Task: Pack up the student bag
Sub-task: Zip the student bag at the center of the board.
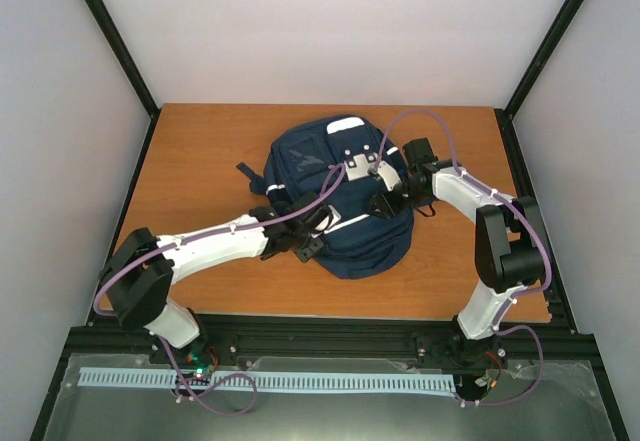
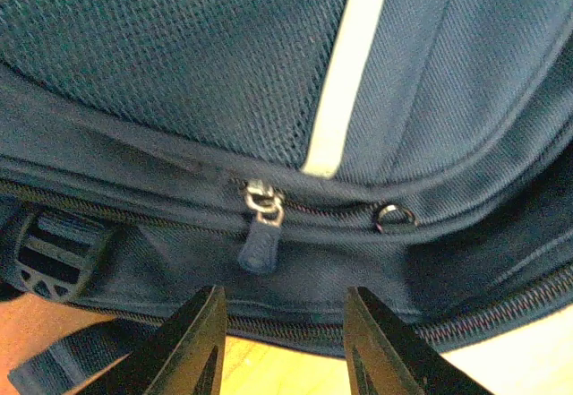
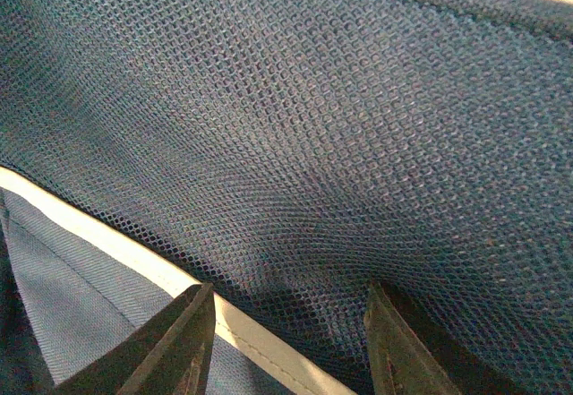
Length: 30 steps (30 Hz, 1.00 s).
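Observation:
The student bag (image 1: 340,196), navy with thin white stripes and a white top label, lies flat in the middle of the wooden table (image 1: 200,161). My left gripper (image 1: 300,243) is at the bag's near left edge. In the left wrist view the left gripper (image 2: 285,314) is open, nothing between its fingers. A zipper pull (image 2: 258,244) hangs just beyond the fingertips on a closed zipper line. My right gripper (image 1: 378,201) rests on the bag's middle right. Its jaws (image 3: 291,301) stand apart, tips against the mesh pocket (image 3: 313,144) beside a white stripe (image 3: 107,234).
A small metal ring (image 2: 395,218) sits on the zipper line right of the pull. A dark plastic buckle (image 2: 49,256) and strap (image 2: 54,368) lie at the bag's left. Grey walls and black frame posts (image 1: 110,31) enclose the table.

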### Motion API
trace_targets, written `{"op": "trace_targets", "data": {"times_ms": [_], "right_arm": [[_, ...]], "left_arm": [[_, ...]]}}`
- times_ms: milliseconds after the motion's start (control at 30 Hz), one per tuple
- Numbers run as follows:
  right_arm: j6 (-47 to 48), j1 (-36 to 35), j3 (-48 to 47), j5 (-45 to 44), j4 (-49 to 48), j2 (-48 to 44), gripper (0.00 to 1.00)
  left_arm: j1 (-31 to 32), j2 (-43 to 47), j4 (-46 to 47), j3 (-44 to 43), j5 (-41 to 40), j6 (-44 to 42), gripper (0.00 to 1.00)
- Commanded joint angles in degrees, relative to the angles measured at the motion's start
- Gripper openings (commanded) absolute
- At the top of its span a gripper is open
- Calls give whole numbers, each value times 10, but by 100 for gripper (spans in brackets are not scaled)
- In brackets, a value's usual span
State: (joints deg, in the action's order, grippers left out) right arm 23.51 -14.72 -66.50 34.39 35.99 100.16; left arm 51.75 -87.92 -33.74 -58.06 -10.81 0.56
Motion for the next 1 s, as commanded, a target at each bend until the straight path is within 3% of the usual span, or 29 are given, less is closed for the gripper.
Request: {"op": "trace_targets", "data": {"times_ms": [0, 400, 700, 800, 967], "right_arm": [[-2, 5, 3, -12, 31, 15, 48], [-1, 5, 3, -8, 33, 18, 48], [0, 5, 3, -6, 35, 15, 47], [-2, 5, 3, -4, 35, 11, 47], [-2, 4, 4, 23, 38, -3, 47]], "left_arm": [[-12, -20, 23, -31, -15, -36, 38], [-13, -81, 31, -40, -21, -45, 37], [-13, -65, 3, -30, -1, -24, 2], [-13, -42, -22, -25, 6, -10, 1], [-12, -36, -71, -31, 95, 14, 1]]}}
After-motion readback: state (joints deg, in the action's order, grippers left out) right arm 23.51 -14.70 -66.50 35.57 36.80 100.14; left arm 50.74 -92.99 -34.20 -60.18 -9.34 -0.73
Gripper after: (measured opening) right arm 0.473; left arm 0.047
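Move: The zipper pull lies just ahead of the open left fingers, roughly 2 cm forward, 1 cm to their right and 3 cm below. From the same hand, the near end of the white stripe is about 3 cm ahead and 4 cm right, and the black buckle about 6 cm ahead and 3 cm left. From the right hand, the pull is some 15 cm left, 8 cm back and slightly lower. The left hand sinks about 3 cm, easing forward, pinches the zipper pull, then lifts and draws back about 1 cm. ##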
